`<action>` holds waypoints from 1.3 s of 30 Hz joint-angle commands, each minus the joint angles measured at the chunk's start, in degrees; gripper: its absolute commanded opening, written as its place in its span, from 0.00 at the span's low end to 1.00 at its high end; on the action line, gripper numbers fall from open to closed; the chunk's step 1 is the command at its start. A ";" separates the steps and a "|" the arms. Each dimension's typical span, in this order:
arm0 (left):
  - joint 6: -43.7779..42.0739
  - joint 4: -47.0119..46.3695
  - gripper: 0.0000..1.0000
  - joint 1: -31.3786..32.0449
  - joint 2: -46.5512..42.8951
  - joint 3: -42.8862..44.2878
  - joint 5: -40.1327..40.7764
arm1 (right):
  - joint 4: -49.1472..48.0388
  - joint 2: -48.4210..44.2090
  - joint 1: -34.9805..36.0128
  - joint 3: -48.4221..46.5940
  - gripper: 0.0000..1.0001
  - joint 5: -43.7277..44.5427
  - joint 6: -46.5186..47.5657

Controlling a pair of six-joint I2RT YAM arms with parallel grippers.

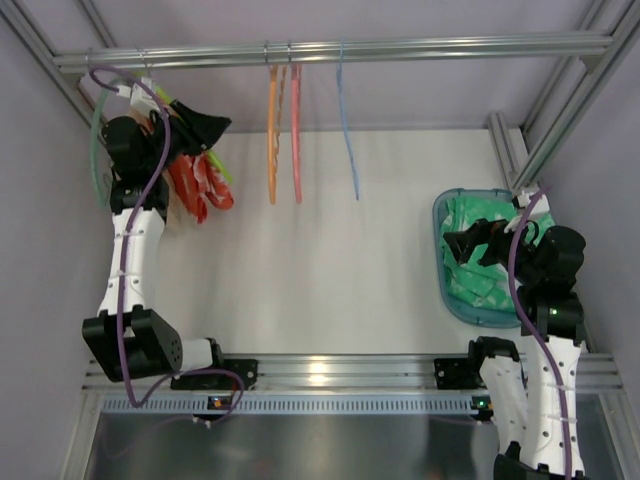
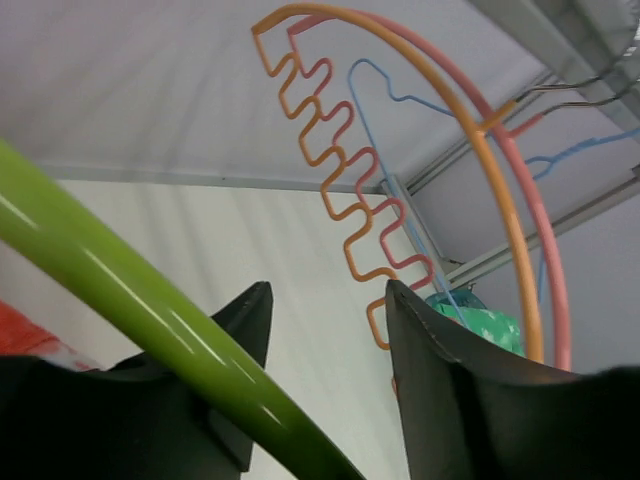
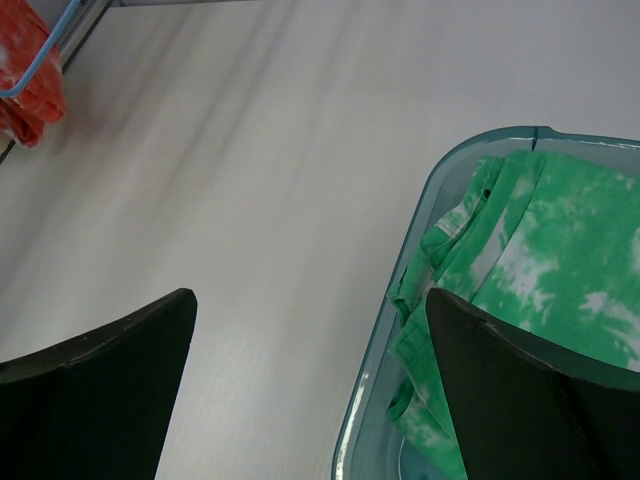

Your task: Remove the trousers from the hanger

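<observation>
The lime-green hanger [image 1: 218, 165] hangs at the far left under the rail, with the red-orange trousers [image 1: 195, 185] draped on it. My left gripper [image 1: 205, 135] is right at the hanger's top. In the left wrist view its bar [image 2: 120, 290] runs diagonally between my fingers and lies across the left finger [image 2: 245, 330]. The left gripper [image 2: 328, 285] is open, and a gap separates the bar from the right finger. A bit of the trousers [image 2: 25, 335] shows at the lower left. My right gripper [image 1: 465, 245] [image 3: 310, 295] stands open and holds nothing, at the basket's left rim. The trousers [image 3: 30, 70] also show far off in the right wrist view.
An orange hanger [image 1: 272, 140], a pink hanger [image 1: 296, 140] and a blue hanger [image 1: 347, 130] hang from the rail [image 1: 400, 47]. A darker green hanger [image 1: 96, 150] hangs at the far left. A teal basket [image 1: 440, 270] at the right holds green-and-white cloth [image 3: 540, 250].
</observation>
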State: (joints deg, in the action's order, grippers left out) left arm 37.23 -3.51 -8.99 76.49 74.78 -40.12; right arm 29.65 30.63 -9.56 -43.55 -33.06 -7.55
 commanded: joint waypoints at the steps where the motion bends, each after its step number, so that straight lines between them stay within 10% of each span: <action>1: 0.46 -14.25 0.57 5.74 -7.41 4.41 -9.28 | -0.38 -0.57 -0.37 -1.63 0.99 -0.08 0.61; 12: 3.73 -10.47 0.98 4.78 -7.59 1.94 -8.22 | -0.29 -0.84 -0.37 -1.45 0.99 0.01 0.70; 39: 15.05 13.09 0.98 -7.52 -7.32 4.66 -8.13 | -0.20 -1.63 -0.37 -0.13 1.00 -0.08 0.87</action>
State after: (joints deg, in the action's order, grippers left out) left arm 48.49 9.37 -15.40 68.75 76.29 -44.93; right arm 29.89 29.61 -9.56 -43.55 -32.67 -7.25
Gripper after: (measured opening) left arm 0.984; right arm 0.993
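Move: The red trousers hang on the green hanger, their middle roughly 9 cm to the left hand's left, 3 cm back and 12 cm below. The green hanger passes close by, its middle about 4 cm to the left, 1 cm back and 2 cm above. The orange hanger is some 11 cm to the right and 1 cm ahead, the pink one 15 cm right and 1 cm ahead, both 3 cm above. From the right hand the trousers are about 56 cm left, 16 cm ahead, nearly level. Up and back, drifting right, the left hand draws off about 7 cm in all from its place beside the green hanger, its half-open fingers spreading fully as it goes. It pauses, then swings about 5 cm left while sinking some 2.5 cm, tipping its fingers down by around 15 degrees, with the hanger's green tube still crossing close in front of the left finger. ##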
